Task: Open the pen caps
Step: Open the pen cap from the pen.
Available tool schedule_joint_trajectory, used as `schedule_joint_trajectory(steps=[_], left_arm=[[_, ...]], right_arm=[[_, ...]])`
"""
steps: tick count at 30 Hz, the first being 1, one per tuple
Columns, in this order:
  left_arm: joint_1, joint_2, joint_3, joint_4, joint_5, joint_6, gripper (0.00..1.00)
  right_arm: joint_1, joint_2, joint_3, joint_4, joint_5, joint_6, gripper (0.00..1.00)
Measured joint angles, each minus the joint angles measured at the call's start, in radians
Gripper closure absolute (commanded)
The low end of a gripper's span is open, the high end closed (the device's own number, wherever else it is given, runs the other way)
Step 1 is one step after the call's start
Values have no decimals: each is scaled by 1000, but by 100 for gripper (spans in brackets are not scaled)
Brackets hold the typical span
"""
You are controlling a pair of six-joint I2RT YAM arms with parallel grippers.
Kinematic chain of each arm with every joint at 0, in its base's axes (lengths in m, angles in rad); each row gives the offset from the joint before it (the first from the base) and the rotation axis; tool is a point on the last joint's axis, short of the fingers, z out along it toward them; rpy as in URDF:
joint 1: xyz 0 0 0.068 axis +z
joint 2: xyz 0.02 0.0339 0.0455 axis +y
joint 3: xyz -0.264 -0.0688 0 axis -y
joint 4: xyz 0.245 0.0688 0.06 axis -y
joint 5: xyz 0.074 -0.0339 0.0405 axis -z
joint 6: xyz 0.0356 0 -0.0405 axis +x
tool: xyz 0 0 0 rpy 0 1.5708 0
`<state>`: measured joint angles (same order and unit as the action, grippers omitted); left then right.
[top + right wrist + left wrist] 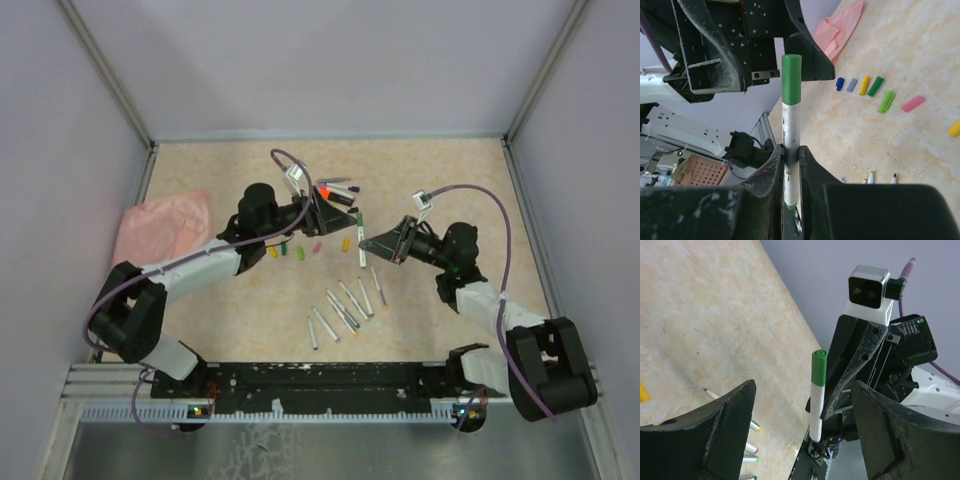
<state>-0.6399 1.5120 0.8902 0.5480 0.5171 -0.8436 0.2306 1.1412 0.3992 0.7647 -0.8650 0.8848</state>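
Observation:
My right gripper (790, 150) (366, 244) is shut on the white barrel of a pen (790, 125), which lies level with its green cap (791, 79) (819, 365) pointing to the back. My left gripper (804, 386) (324, 212) is open. Its wide black fingers (730, 425) stand either side of the green cap without touching it. Loose pen caps lie on the table: blue (840, 83), grey-purple (852, 84), yellow (864, 85), dark green (875, 86), light green (885, 101) and pink (912, 103). Several uncapped pens (342, 308) lie nearer the arms.
A pink cloth (165, 225) lies at the left by the wall. A few more pens (342, 188), one with an orange end, lie behind the left gripper. Grey walls close the table on three sides.

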Motion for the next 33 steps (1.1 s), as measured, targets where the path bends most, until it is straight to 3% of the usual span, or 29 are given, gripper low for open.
schedule_joint_trajectory(steps=[6,11,17,24,27,29,31,33], left_arm=[[-6,37,62,-28,1,10,24],[-6,62,96,-35,6,12,39],[-13,93,124,-48,29,12,48],[-23,107,129,-51,68,10,92],[-26,111,130,-47,80,6,100],[-26,111,130,-46,84,6,100],[-26,111,130,-39,85,6,100],[-26,111,130,-35,85,7,100]], right_arm=[[1,58,0,113,-41,65,100],[10,87,0,150,-61,88,100],[16,97,0,167,-73,89,100],[23,119,1,169,-80,92,100],[27,131,1,169,-84,93,100],[29,131,1,168,-83,93,86],[29,131,1,169,-82,96,63],[29,130,1,168,-79,107,54]])
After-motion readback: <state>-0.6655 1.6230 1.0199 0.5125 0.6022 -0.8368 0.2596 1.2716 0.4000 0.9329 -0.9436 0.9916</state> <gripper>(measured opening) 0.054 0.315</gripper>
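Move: The right gripper already pinches the white body of the level pen; its green cap points forward, about 6 cm ahead of that hand and at its height. From the open left gripper the cap sits some 4 cm to the right, 1 cm ahead and 1 cm higher. On the table roughly 17 cm below the left hand, the yellow cap is 4 cm ahead and 2 cm right, the pink cap 3 cm ahead and 7 cm left. Bring the left gripper about 3 cm to the right onto the green cap, swinging a little forward and back again on the way, and shut its fingers to pinch the cap from above and below. Meanwhile feed the pen some 1.5 cm left with the right hand, turning slightly counter-clockwise, and once the left has closed, start opening the right fingers off the white body. ##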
